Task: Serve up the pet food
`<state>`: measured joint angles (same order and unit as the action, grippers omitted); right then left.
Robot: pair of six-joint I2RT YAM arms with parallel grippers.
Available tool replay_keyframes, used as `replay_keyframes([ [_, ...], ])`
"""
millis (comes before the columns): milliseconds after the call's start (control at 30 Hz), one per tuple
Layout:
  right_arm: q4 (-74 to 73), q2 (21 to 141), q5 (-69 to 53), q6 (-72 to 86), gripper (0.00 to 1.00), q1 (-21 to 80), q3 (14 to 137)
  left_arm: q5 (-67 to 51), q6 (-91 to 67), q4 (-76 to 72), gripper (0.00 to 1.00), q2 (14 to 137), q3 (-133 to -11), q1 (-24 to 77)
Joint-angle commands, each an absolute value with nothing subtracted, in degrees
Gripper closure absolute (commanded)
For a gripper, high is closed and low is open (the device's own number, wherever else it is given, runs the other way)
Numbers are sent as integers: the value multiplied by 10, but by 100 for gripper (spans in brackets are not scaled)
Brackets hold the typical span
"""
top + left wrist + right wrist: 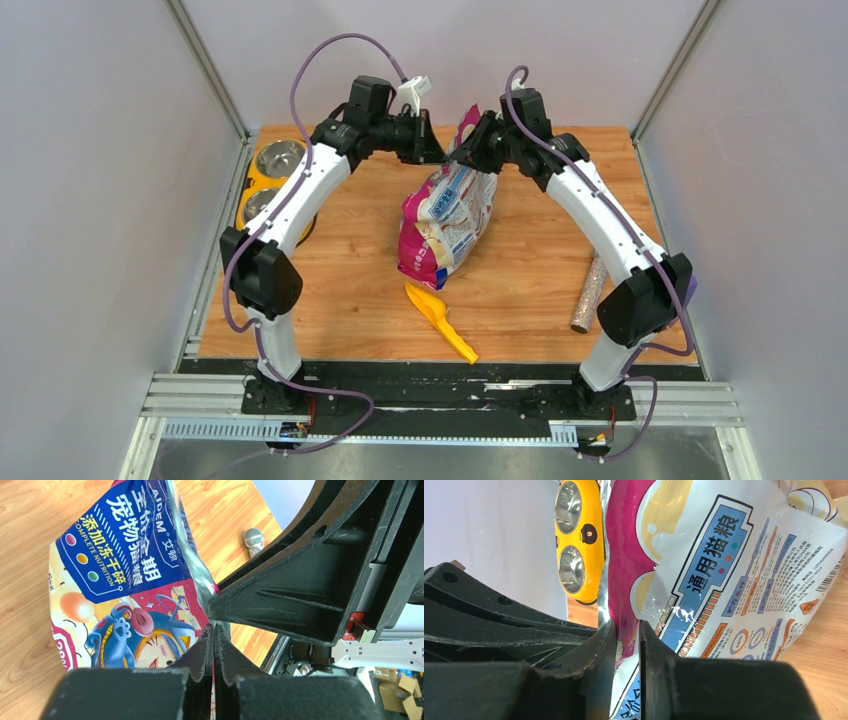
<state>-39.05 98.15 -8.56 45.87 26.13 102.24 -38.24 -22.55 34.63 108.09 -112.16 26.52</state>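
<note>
The pet food bag [447,222], glossy pink, blue and white, stands tilted at the middle of the wooden table with its top held up at the back. My left gripper [435,150] is shut on the bag's top edge; in the left wrist view its jaws [215,627] pinch a thin pink strip of the bag [120,570]. My right gripper [468,150] meets the same top from the right. In the right wrist view its jaws [626,627] stand slightly apart, with the bag's [734,570] edge loose between them. No kibble shows.
A yellow feeder with two steel bowls [272,180] sits at the table's back left edge, also in the right wrist view [576,540]. A yellow scoop [440,318] lies in front of the bag. A speckled tube [588,293] lies near the right arm.
</note>
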Motion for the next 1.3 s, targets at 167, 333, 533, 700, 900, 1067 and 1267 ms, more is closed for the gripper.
replay_keyframes([
  [167,-416,1006,-86,473,100,266,1034,-365,-222,356,100,1076,-1144,270],
  [333,-441,995,-38,465,100,266,1023,-307,-215,362,100,1063,-1138,265],
  [533,-487,983,37,449,100,271,1035,-265,-202,358,100,1047,-1119,260],
  [700,-512,973,76,439,100,272,1054,-247,-193,364,100,1043,-1116,259],
  [900,-527,963,104,434,100,272,1065,-241,-191,367,100,1039,-1125,253],
  [1067,-531,955,110,427,100,273,1076,-243,-192,362,100,1028,-1127,244],
  [1267,-495,964,32,418,100,272,1074,-301,-198,348,89,1031,-1135,242],
])
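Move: The pet food bag's foil top edge lies right at the left hand's closed fingertips and about 1 cm to the right hand's left, between its slightly open fingers. The bag's middle is some 16 cm below the left hand, 5 cm back and 2 cm left. The yellow scoop lies about 23 cm back of that hand, 3 cm left and 29 cm down; the yellow feeder about 11 cm ahead and 40 cm left at table height. Apart from each other the two hands draw, after the right first shuts its slightly open fingers on the bag's top edge. The right keeps that pinch and pulls about 4 cm right, rolling and swinging clockwise some 10 degrees; the left, fingers still shut, goes about 4 cm left and 3 cm forward, turning counter-clockwise, and comes free of the foil. ##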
